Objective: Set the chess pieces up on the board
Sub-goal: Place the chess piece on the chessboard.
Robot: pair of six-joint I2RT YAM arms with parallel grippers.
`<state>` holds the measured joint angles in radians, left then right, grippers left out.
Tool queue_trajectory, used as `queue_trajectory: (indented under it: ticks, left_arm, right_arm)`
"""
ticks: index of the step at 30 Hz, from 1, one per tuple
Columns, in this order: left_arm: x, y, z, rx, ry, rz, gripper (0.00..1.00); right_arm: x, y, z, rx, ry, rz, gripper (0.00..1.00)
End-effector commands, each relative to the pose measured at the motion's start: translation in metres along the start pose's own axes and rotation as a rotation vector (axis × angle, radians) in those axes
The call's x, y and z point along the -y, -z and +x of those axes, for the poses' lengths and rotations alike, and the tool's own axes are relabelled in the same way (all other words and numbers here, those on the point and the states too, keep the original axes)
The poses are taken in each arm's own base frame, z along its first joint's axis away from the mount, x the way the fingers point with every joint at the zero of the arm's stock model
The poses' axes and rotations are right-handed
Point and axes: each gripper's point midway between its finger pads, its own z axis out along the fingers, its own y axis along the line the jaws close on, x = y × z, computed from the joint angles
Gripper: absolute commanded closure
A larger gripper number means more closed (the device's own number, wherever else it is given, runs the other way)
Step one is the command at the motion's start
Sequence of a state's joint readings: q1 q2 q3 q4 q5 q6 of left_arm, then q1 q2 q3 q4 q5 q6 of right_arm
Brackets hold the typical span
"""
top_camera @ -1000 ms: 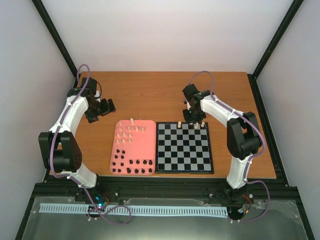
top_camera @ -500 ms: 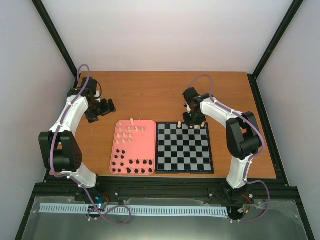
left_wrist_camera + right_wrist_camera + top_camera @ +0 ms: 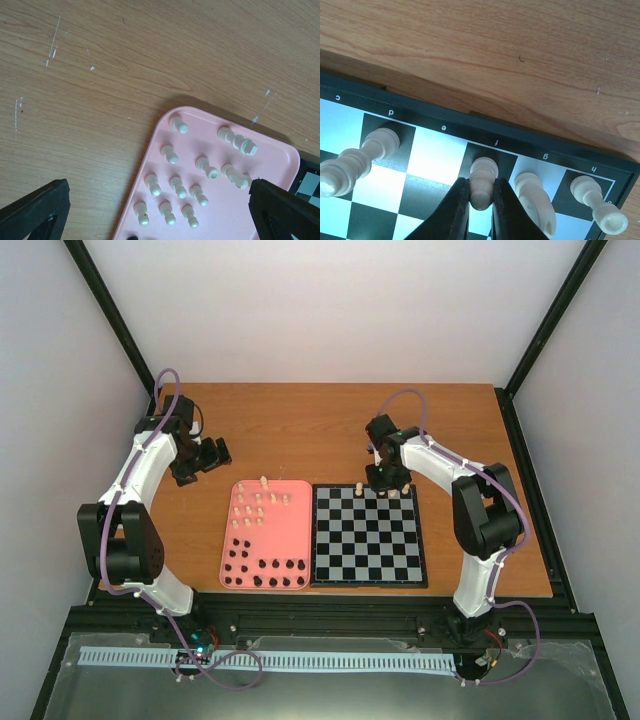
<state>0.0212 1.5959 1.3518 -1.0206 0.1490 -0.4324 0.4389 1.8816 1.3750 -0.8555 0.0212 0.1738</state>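
Note:
The board (image 3: 368, 583) lies right of centre, and its far row shows in the right wrist view (image 3: 435, 160). My right gripper (image 3: 481, 200) (image 3: 386, 478) is shut on a cream chess piece (image 3: 483, 175). That piece stands upright with its base on the black square marked f. Other cream pieces stand on d (image 3: 380, 142), g (image 3: 535, 197) and h (image 3: 592, 195). Several cream pieces (image 3: 175, 185) (image 3: 258, 502) and black pieces (image 3: 262, 570) stand on the pink tray (image 3: 300, 525). My left gripper (image 3: 159, 192) (image 3: 215, 453) hangs open above the tray's far left corner, holding nothing.
The pink tray (image 3: 280, 165) touches the board's left side. Bare wooden table (image 3: 300, 430) lies beyond both. Black frame posts (image 3: 110, 320) rise at the back corners, and a rail runs along the near edge.
My right gripper has sunk slightly toward the board's far row with the cream piece still held. The left arm has not moved.

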Motion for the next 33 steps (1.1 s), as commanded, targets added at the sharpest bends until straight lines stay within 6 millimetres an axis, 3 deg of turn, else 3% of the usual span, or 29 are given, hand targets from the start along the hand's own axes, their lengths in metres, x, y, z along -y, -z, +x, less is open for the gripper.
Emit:
queue_trajectory:
  ticks: [1, 14, 19, 26, 30, 33]
  left_arm:
    - [0.001, 0.002, -0.002, 0.007, -0.003, 0.001, 0.00]
    - [0.003, 0.002, -0.002, 0.007, -0.002, 0.007, 0.00]
    - [0.003, 0.002, -0.002, 0.007, 0.000, 0.007, 0.00]
    - [0.003, 0.002, -0.002, 0.007, -0.001, 0.009, 0.00]
    - [0.004, 0.002, -0.003, 0.009, -0.001, 0.011, 0.00]
    - [0.004, 0.002, -0.003, 0.007, -0.001, 0.012, 0.00]
  right_arm:
    - [0.002, 0.004, -0.002, 0.018, -0.014, -0.003, 0.90]
    - [0.002, 0.008, 0.004, 0.014, -0.014, -0.003, 0.85]
    - [0.000, 0.016, 0.000, 0.031, -0.008, -0.019, 0.76]
    - [-0.001, 0.037, -0.013, 0.082, -0.015, -0.020, 0.71]
    - [0.002, 0.061, -0.027, 0.143, -0.022, -0.006, 0.60]
    - [-0.008, 0.076, -0.042, 0.177, -0.011, -0.047, 0.51]
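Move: The right fingers are already pinched shut on the white chess piece standing on the board's far row at f, its middle about 1 cm below them. On that row, roughly level fore and aft, the knight stands some 3 cm to the right, the rook about 6 cm to the right, and the tall piece about 6 cm to the left. From the left hand, the held piece is about 40 cm to the right, level ahead and some 10 cm lower. The right fingers let go of the white piece on the f square, parting slowly from nearly shut to almost half open while the hand stays almost in place. Then the hand goes up off the piece, quickening, by about 4 cm, easing about 1 cm forward at the very end with the fingers still spreading. ##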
